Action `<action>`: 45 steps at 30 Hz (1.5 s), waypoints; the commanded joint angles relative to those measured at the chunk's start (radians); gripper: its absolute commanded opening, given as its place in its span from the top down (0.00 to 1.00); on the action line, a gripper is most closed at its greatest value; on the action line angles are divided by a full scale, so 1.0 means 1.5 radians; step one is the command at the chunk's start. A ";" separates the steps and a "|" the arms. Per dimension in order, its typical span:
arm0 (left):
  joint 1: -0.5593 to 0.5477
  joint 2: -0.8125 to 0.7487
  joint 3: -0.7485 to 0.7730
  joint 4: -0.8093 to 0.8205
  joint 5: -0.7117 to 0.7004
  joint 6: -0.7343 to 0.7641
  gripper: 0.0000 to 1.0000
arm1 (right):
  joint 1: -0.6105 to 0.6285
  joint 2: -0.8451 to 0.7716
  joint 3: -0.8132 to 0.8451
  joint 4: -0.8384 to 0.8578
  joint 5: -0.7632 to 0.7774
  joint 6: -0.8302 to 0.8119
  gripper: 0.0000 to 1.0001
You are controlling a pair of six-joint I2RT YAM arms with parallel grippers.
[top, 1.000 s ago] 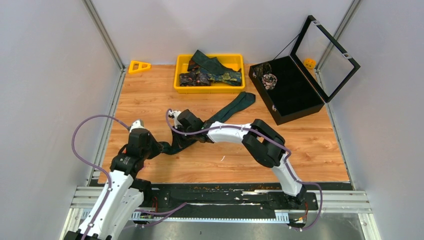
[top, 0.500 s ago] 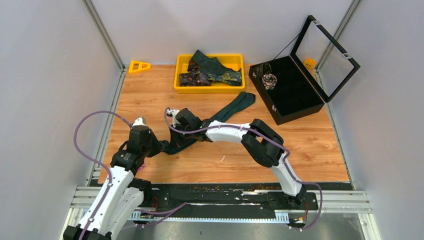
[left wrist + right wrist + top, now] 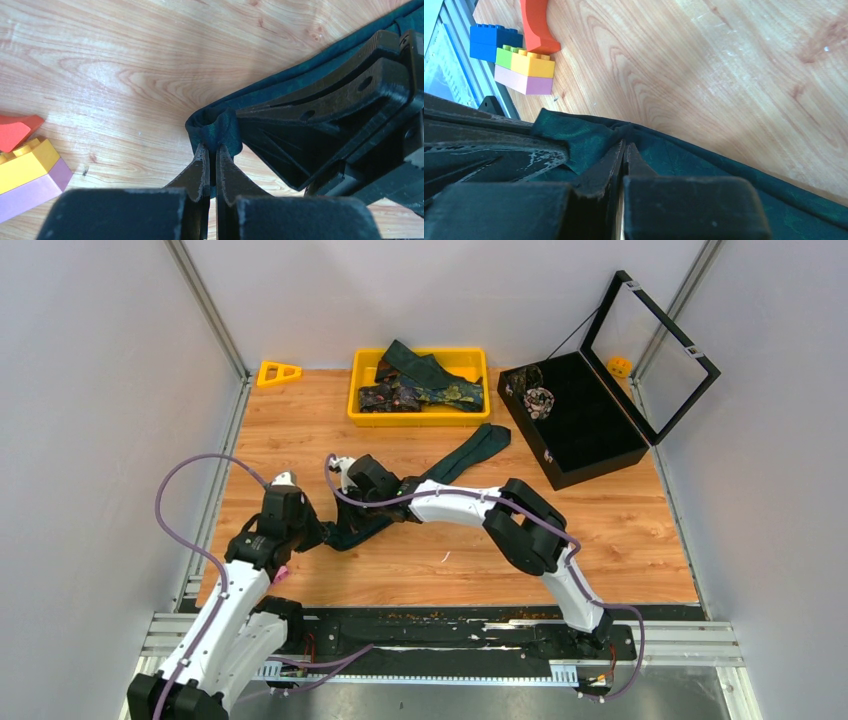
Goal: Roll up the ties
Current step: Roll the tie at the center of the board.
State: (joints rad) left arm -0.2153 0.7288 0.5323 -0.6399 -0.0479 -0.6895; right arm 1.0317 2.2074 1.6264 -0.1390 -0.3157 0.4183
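Observation:
A dark teal tie [image 3: 462, 457] lies slanted across the wooden table, its wide end toward the black case and its narrow end near the left arm. My left gripper [image 3: 215, 146] is shut on the bunched narrow end of the tie [image 3: 222, 125]. Just beside it, my right gripper [image 3: 624, 145] is shut on the same tie [image 3: 724, 172], pinching a fold of the cloth. Seen from above, the left gripper [image 3: 322, 534] and the right gripper [image 3: 349, 524] nearly touch. Several more ties [image 3: 430, 380], teal and patterned, lie piled in the yellow tray.
The yellow tray [image 3: 420, 419] stands at the back centre. A black case [image 3: 585, 430] with its clear lid raised is at the back right. A yellow triangle piece [image 3: 278, 372] is at the back left. Stacked toy bricks [image 3: 524, 70] and an orange piece [image 3: 536, 25] lie by the left edge.
The left arm has swung slightly forward and right, and both grippers with the tie's narrow end have stayed nearly in place. Both grips stay shut.

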 commanded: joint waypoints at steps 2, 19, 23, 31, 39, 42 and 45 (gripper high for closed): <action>-0.001 0.015 0.034 0.014 0.013 0.018 1.00 | 0.021 0.005 0.018 0.026 -0.018 0.010 1.00; -0.003 0.112 0.037 0.065 0.059 0.026 1.00 | 0.024 0.008 -0.022 0.071 -0.035 0.046 1.00; -0.019 0.133 0.036 0.079 0.049 0.020 1.00 | 0.022 0.011 -0.032 0.080 -0.035 0.053 1.00; -0.048 0.178 0.031 0.107 0.033 0.009 1.00 | 0.012 0.004 -0.058 0.087 -0.035 0.060 1.00; -0.067 0.225 0.028 0.133 0.001 0.002 1.00 | 0.001 -0.019 -0.072 0.085 -0.021 0.047 1.00; -0.071 0.238 0.030 0.137 -0.008 0.003 1.00 | -0.002 -0.038 -0.073 0.064 -0.003 0.028 0.99; -0.074 0.245 0.028 0.140 -0.017 0.001 1.00 | -0.008 -0.059 -0.075 0.038 0.015 0.012 0.94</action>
State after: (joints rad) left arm -0.3153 1.0775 0.5594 -0.4965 -0.0399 -0.6743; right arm 1.0218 2.2158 1.5188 -0.0696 -0.3141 0.4767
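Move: The tie roll is already between both hands: about 1 cm ahead and 2 cm right of the left hand point, and about 2 cm left of the right one, level with both. The tie's flat far end lies some 18 cm ahead and 33 cm right of the left hand. From that same hand, the coloured block stack is roughly 7 cm back and 10 cm left, and the red piece 3 cm back and 13 cm left, all three about 7 cm lower. Both hands keep pinching the tie roll and sink about 4 cm towards the board, the left edging right. ##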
